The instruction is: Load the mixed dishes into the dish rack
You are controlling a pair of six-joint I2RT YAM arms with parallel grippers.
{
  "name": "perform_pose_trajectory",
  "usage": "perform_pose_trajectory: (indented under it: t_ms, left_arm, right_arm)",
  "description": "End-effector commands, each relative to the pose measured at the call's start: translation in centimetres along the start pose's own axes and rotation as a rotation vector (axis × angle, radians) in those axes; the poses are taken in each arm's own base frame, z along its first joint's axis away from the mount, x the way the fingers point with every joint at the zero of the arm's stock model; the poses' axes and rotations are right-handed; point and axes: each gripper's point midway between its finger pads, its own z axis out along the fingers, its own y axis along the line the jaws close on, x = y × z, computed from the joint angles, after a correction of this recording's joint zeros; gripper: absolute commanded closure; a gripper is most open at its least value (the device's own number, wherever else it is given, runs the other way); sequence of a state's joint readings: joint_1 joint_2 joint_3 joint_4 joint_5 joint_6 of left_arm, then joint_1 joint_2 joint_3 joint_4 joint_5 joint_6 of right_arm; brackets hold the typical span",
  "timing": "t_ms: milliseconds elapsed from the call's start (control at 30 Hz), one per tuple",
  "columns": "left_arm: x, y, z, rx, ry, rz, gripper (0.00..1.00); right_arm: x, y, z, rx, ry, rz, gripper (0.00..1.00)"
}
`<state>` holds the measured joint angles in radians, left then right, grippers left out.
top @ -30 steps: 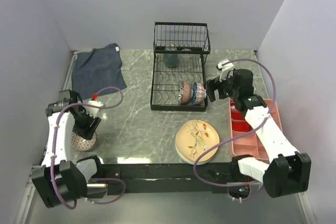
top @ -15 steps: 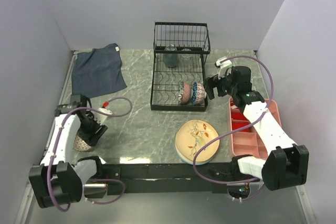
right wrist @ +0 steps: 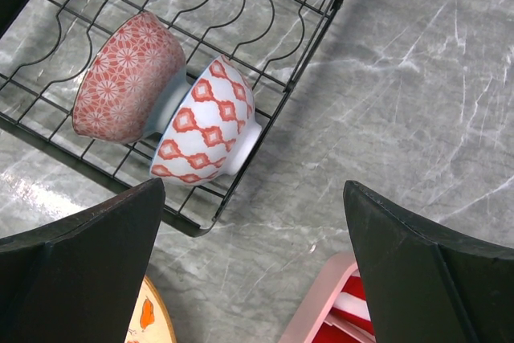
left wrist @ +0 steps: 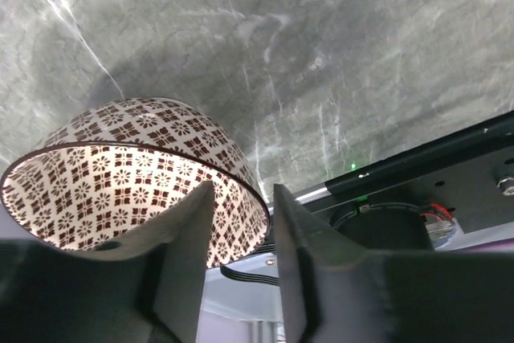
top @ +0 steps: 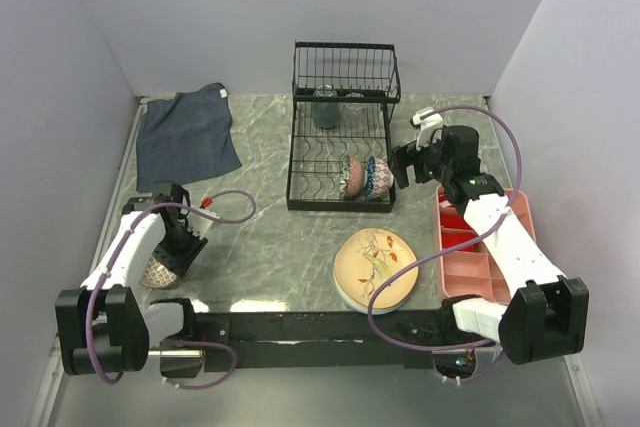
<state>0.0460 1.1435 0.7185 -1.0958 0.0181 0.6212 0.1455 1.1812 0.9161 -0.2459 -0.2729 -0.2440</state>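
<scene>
A small bowl [top: 152,273] with a brown-and-white pattern [left wrist: 120,150] sits at the table's near left. My left gripper [top: 176,250] [left wrist: 241,192] straddles its rim, one finger inside and one outside, with a gap still showing, and it is closing. The black wire dish rack [top: 292,172] [right wrist: 265,14] holds a pinkish bowl [top: 350,177] [right wrist: 120,78] and a diamond-patterned bowl [top: 378,177] [right wrist: 205,122] on edge, and a clear glass [top: 325,107] at its back. The peach plate [top: 376,265] lies near the front. My right gripper [top: 404,169] [right wrist: 253,190] hovers open and empty beside the rack's right corner.
A pink compartmented tray [top: 490,257] [right wrist: 345,311] lies at the right under my right arm. A dark blue cloth [top: 185,137] is spread at the back left. The black front rail [top: 300,325] runs just below the left bowl.
My left arm has swung down toward the near edge over the patterned bowl and its jaws have narrowed around the rim. The right gripper stayed beside the rack.
</scene>
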Motion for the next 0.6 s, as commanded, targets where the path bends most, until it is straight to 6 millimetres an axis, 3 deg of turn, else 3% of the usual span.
perform_pose_trajectory:
  t_ms: [0, 100, 200, 233, 300, 333, 400, 433, 533, 567]
  left_arm:
    - [-0.1, 0.2, 0.2, -0.014, 0.006, -0.029, 0.70]
    - [-0.1, 0.2, -0.1, -0.007, 0.016, -0.034, 0.88]
    - [-1.8, 1.6, -2.6, -0.046, -0.036, 0.000, 0.99]
    - [-3.4, 2.8, -4.9, -0.083, -0.099, 0.026, 0.99]
    - [-5.6, 4.1, -7.1, -0.106, -0.177, 0.030, 0.99]
    - [-7.9, 4.7, -9.7, -0.113, -0.265, 0.042, 0.99]
    - [-10.3, 5.2, -11.1, -0.075, -0.328, 0.044, 0.99]
    - [-12.4, 5.0, -13.0, -0.045, -0.423, 0.061, 0.99]
    - [-16.4, 4.3, -14.6, 0.061, -0.562, 0.081, 0.99]
    - [-18.7, 3.3, -15.4, 0.139, -0.664, 0.095, 0.99]
  right_arm:
    - [-2.3, -0.6, -0.4, 0.024, -0.068, -0.019, 0.00]
    - [-2.8, -0.8, -0.2, 0.029, -0.069, -0.030, 0.00]
    - [-3.6, -1.3, -0.4, 0.048, -0.061, -0.041, 0.00]
    - [-3.7, -1.5, -0.5, 0.052, -0.057, -0.043, 0.00]
    - [-4.1, -1.7, -0.9, 0.061, -0.042, -0.039, 0.00]
    - [-4.1, -1.7, -0.9, 0.062, -0.033, -0.034, 0.00]
    - [-4.4, -1.8, -1.3, 0.065, -0.020, -0.021, 0.00]
    - [-4.4, -1.9, -1.3, 0.073, -0.012, -0.020, 0.00]
    - [-4.1, -2.7, -1.9, 0.112, 0.036, -0.030, 0.00]
    - [-4.7, -3.8, -2.4, 0.166, 0.045, -0.041, 0.00]
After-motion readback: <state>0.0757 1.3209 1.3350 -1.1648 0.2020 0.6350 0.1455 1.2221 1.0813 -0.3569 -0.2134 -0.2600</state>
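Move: The patterned bowl stands under the left hand, its near rim already between the half-open fingers; its middle lies about 5 cm to the left, level fore and aft, and some 3 cm lower. The blue towel is roughly 29 cm ahead of the left hand and straight in line. The dish rack's middle lies about 27 cm ahead and 36 cm to the right. From the right hand, the bowl is some 56 cm left, 21 cm back and 17 cm below. Staying nearly in place at first, the left hand closes its fingers and pinches the bowl's right-hand rim, then sweeps forward and up together, about 13 cm each way, carrying the bowl towards the blue towel while the wrist swings the fingertips some 20 degrees forward. The empty right hand rises about 4 cm, staying wide open. ##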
